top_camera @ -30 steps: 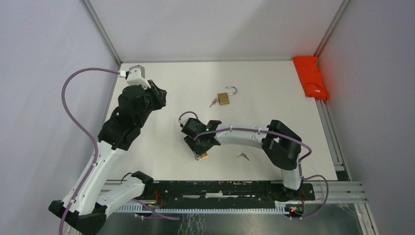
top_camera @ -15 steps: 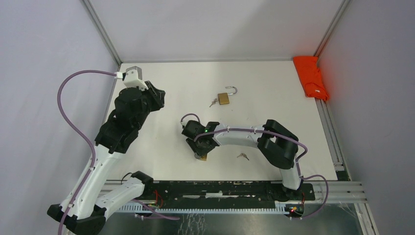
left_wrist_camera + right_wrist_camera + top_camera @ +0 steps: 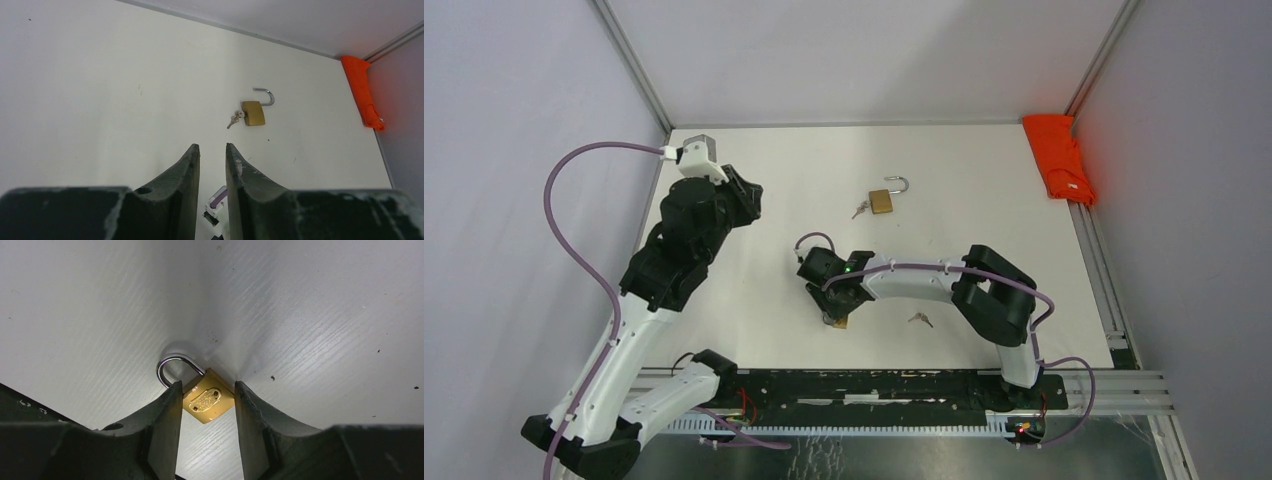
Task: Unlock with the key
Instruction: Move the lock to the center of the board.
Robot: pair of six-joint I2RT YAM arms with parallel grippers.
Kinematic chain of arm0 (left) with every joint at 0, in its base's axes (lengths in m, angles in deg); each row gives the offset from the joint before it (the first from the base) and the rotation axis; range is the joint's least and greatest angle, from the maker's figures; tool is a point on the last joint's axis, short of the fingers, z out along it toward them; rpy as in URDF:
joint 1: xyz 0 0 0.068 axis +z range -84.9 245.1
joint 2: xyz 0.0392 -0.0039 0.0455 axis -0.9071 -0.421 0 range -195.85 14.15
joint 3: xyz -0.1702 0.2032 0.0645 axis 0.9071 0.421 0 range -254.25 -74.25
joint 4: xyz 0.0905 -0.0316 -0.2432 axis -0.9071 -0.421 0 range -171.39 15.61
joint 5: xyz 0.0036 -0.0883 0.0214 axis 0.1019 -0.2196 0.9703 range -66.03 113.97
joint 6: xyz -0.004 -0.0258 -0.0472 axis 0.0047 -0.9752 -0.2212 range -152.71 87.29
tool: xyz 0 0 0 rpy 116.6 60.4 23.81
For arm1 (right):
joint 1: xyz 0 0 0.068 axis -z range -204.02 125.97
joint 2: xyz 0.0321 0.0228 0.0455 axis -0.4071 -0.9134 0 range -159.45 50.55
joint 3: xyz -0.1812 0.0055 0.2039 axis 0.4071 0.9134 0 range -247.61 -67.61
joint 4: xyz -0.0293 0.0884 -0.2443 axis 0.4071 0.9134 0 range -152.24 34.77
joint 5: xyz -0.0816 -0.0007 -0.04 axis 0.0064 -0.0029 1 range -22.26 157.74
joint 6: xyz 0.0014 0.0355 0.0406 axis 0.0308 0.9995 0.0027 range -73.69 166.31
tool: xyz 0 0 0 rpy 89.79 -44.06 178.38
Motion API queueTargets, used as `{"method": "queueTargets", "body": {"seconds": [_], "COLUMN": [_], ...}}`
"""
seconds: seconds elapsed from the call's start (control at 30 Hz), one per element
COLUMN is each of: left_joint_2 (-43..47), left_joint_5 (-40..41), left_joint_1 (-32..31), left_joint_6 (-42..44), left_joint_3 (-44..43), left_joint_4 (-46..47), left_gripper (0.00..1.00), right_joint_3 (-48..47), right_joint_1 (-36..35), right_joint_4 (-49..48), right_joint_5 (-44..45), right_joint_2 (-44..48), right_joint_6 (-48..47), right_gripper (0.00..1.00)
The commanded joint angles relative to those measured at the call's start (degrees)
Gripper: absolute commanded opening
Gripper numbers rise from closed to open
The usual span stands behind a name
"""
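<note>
A brass padlock (image 3: 210,401) with its steel shackle (image 3: 170,362) closed lies on the white table (image 3: 984,210), mostly hidden under my right wrist in the top view. My right gripper (image 3: 206,382) straddles its body, and both fingers touch the body's corners. A small loose key (image 3: 920,320) lies on the table just right of that gripper (image 3: 834,312). My left gripper (image 3: 212,146) hangs above the table's left side, narrowly open and empty. A second brass padlock (image 3: 883,201), shackle swung open, lies at the far middle with keys (image 3: 860,209) in it.
An orange cloth (image 3: 1059,157) lies at the far right corner against the aluminium frame. Grey walls enclose the table on the left, back and right. The second padlock (image 3: 254,113) and the cloth (image 3: 364,95) also show in the left wrist view.
My right gripper has settled lower over the shut padlock and its jaws have narrowed onto the body. The left arm has shifted only slightly.
</note>
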Motion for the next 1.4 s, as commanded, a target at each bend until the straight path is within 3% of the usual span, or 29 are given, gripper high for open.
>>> {"method": "queueTargets", "body": {"seconds": [0.0,0.43,0.73,0.87,1.1,1.37], "left_joint_2": [-1.2,-6.3,-11.4,-12.8,-9.2,-9.2], "left_joint_5": [-0.8,-1.4,1.3,3.4,14.3,15.5], "left_joint_1": [0.1,0.2,0.2,0.2,0.2,0.2], "left_joint_6": [0.7,-0.6,-0.2,-0.3,-0.2,0.9], "left_joint_3": [0.0,-1.3,-4.1,-5.3,-6.7,-8.9], "left_joint_4": [1.8,3.8,5.1,4.9,4.9,4.8], "left_gripper": [0.32,0.31,0.31,0.3,0.34,0.36], "right_joint_3": [3.4,-9.5,-22.1,-24.0,-27.9,-20.3], "right_joint_1": [2.5,10.5,14.9,16.3,16.0,15.8], "right_joint_4": [4.2,7.8,8.7,7.2,5.3,-5.9], "right_joint_5": [3.9,10.1,4.7,-2.1,-12.1,-4.2], "right_joint_2": [-2.4,-9.2,-15.7,-17.1,-17.7,-7.1], "right_joint_6": [-2.4,-18.5,-28.2,-31.5,-35.2,-32.7], "right_gripper": [0.46,0.45,0.44,0.43,0.42,0.46]}}
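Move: The small lock lies between the right fingers, right at their tips. The board's centre, where it goes, is roughly 25 cm ahead and 5 cm to the right of that hand. The opened big lock stands some 35 cm ahead and 11 cm right, its keys about 5 cm to its left and 2 cm nearer; the small key lies level, about 18 cm right. From the left hand, the small lock is about 15 cm right, 10 cm back and 33 cm below. Drag the small lock forward along the board with the right fingertips, about 16 cm towards the centre, keeping the hand low and level; bow some 4 cm right, then ease back left, turning the wrist roughly 20 degrees counter-clockwise without plainly changing the finger gap. Carry the empty left gripper about 5 cm forward while sinking, then raise it and bring it back left, turning slightly counter-clockwise. ##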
